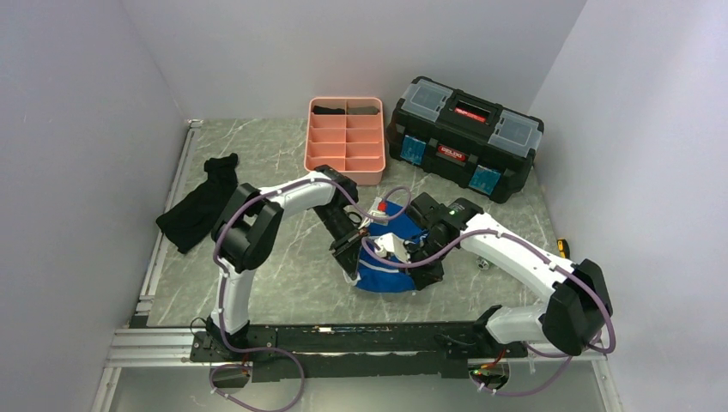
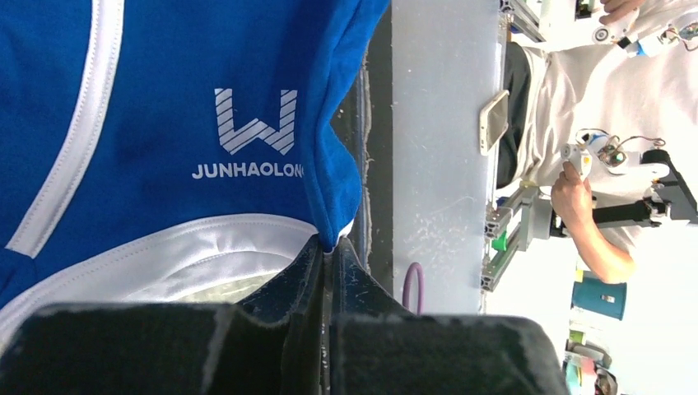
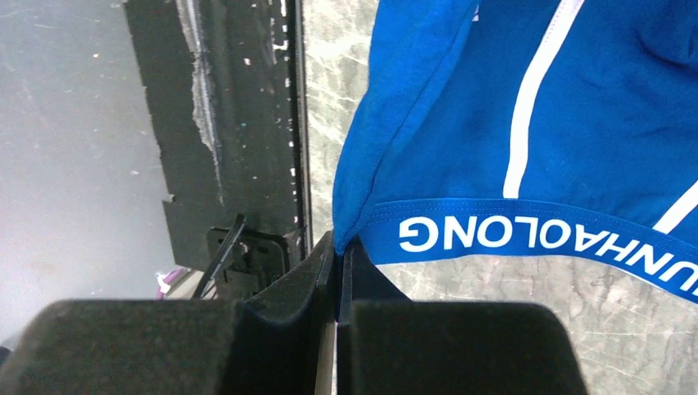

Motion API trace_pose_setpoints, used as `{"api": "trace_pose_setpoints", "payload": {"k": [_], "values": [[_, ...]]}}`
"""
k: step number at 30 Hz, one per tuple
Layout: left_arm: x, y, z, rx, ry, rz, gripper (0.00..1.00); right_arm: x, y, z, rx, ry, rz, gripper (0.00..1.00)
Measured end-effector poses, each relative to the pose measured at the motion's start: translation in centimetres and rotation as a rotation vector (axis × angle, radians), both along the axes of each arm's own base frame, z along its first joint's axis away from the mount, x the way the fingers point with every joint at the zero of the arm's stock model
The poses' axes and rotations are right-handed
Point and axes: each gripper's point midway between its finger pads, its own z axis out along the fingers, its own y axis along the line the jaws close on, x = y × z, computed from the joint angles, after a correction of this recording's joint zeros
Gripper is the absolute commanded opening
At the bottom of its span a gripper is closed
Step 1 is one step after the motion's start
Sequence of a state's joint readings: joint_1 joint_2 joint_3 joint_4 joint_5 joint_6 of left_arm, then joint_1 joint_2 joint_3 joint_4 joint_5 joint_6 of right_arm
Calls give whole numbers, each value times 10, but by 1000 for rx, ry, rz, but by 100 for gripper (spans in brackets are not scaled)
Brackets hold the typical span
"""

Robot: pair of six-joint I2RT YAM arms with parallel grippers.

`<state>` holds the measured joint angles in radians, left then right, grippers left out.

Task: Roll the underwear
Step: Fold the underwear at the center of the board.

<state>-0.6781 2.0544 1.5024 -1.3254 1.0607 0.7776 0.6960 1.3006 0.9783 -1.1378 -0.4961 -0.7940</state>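
The bright-blue underwear (image 1: 386, 276) with white trim lies between the two arms near the table's front middle. My left gripper (image 1: 349, 249) pinches its left corner; in the left wrist view the blue underwear (image 2: 206, 123) with white lettering runs down into my shut left gripper (image 2: 332, 244). My right gripper (image 1: 427, 260) pinches the right side; in the right wrist view the corner of the underwear (image 3: 461, 140) at its lettered waistband sits between the shut jaws of that gripper (image 3: 341, 240).
A pink compartment tray (image 1: 345, 142) with dark rolls in its far cells stands behind. A black toolbox (image 1: 466, 137) sits at the back right. A black cloth garment (image 1: 202, 204) lies at the left. The table's front rail (image 1: 343, 339) runs close below the underwear.
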Motion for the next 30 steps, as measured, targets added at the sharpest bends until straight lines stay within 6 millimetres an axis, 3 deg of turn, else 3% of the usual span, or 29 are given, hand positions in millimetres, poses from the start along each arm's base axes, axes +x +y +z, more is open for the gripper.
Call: {"api": "trace_pose_setpoints", "payload": {"k": [4, 7, 10, 14, 17, 20, 24, 30], "values": [[-2, 3, 8, 9, 8, -11, 0, -3, -1, 7, 0, 14, 7, 0], [11, -1, 17, -6, -43, -11, 0, 0, -4, 8, 0, 10, -12, 0], [34, -8, 29, -30, -135, 3, 0, 13, -10, 11, 4, 0, -72, 0], [78, -17, 47, -49, -268, 58, 0, 47, -17, 21, 29, -28, -183, 0], [110, -25, 50, -50, -351, 96, 0, 72, -24, 21, 26, -35, -249, 0], [138, -31, 39, -16, -406, 130, 0, 91, -27, 14, 8, -28, -277, 0], [174, -40, 10, 51, -477, 171, 0, 117, -31, -2, -28, -8, -300, 0], [211, -46, -18, 118, -577, 239, 0, 162, -43, -22, -68, 7, -328, 0]]}}
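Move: Both hands already pinch the near edge of the blue underwear, about 6 cm above the table. Its far edge is the place to bring that edge to: from the left hand its far left corner lies some 23 cm ahead, 7 cm to the right and 6 cm lower; from the right hand the far right corner is about 21 cm ahead, 3 cm right and 6 cm lower. The pink organizer stands 36 cm straight ahead of the left hand, the toolbox 36 cm ahead and 13 cm right of the right hand. Forward together and in a low arc, both hands carry the pinched near edge over the underwear towards its far edge, the left about 21 cm and the right about 16, each drifting some 4 cm right. They first rise, the left more, then sink to a little below their starting height. The left wrist tips its fingers to point more steeply down, the right turns about 20 degrees clockwise; both grips keep hold. ##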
